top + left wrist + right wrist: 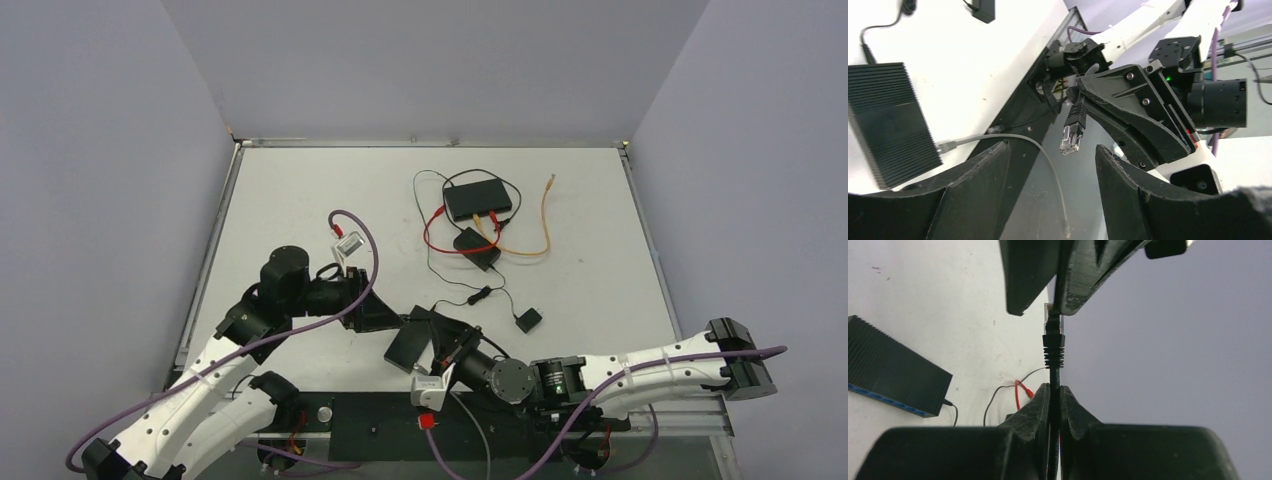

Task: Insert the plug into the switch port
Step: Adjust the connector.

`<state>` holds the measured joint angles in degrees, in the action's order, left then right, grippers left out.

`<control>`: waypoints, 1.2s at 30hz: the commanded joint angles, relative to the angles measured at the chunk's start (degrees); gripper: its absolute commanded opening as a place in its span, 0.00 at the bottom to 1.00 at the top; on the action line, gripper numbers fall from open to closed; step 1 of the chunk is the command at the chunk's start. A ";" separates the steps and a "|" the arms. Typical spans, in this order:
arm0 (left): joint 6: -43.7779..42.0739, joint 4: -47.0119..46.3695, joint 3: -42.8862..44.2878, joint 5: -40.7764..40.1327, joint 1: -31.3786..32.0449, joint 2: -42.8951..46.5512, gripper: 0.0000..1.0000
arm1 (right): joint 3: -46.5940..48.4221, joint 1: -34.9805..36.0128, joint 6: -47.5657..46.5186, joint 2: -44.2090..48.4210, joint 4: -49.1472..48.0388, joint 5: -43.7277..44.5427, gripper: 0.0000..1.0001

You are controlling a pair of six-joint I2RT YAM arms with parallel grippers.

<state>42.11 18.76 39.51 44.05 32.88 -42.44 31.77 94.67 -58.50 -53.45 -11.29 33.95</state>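
The plug (1071,135), a clear connector on a black cable with a ribbed boot, hangs in the air near the table's front edge. My right gripper (1054,387) is shut on the black cable just behind the boot (1054,347). My left gripper (1053,147) is open, its fingers (1030,275) on either side of the plug's tip without squeezing it. In the top view both grippers meet at the front middle, left gripper (396,319) facing right gripper (450,352). The switch (478,198), a flat black box with red and orange cables in its front, lies far back at the centre.
A ribbed black box (888,120) with a blue face (883,395) and a grey cable (1013,137) lies close to the grippers. A smaller black box (476,247), a small black adapter (527,320), and loose red, orange and black cables lie between here and the switch.
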 commanded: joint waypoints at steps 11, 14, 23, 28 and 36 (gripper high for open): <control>16.00 -13.63 -3.72 5.56 -0.36 4.71 0.58 | 0.45 2.16 -9.69 -5.91 -15.37 8.03 0.00; 16.84 -13.69 -3.91 5.57 -0.36 5.07 0.56 | 0.64 2.55 -9.72 -6.15 -15.57 8.20 0.00; 16.78 -13.03 -3.70 5.84 -0.52 5.20 0.48 | 0.96 3.85 -10.04 -6.71 -15.96 8.48 0.00; 16.82 -12.87 -3.74 6.16 -0.98 5.44 0.39 | 0.98 4.18 -10.50 -7.17 -15.97 9.19 0.00; 15.56 -12.14 -3.64 6.64 -1.13 4.51 0.20 | 0.76 4.66 -11.27 -7.10 -16.55 9.87 0.00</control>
<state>58.87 8.78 35.70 48.97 32.12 -37.71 31.59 98.52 -69.17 -60.29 -25.98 42.44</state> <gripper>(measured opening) 0.231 0.037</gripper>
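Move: The black plug sticks out of the right hand's fingers, about 3 cm to the right of the left hand's fingertips, 1 cm back and 1 cm higher; from the right hand it lies some 3 cm left and 2 cm ahead, at the same height. The switch lies on the table roughly 5 cm ahead of the left hand, 3 cm to its right and 20 cm below. The grey plug is about 6 cm to the left hand's right, 1 cm back, also 20 cm down. Upward by about 3 cm and back nearly 2 cm goes the left hand, its fingers tilting some 10 degrees up towards level; then it stays there and narrows its wide-open fingers around the plug's end to under half their gap. The right hand, still pinching the cable behind the plug, rises about 2 cm and eases the plug leftwards between those fingers, rolling slightly. ##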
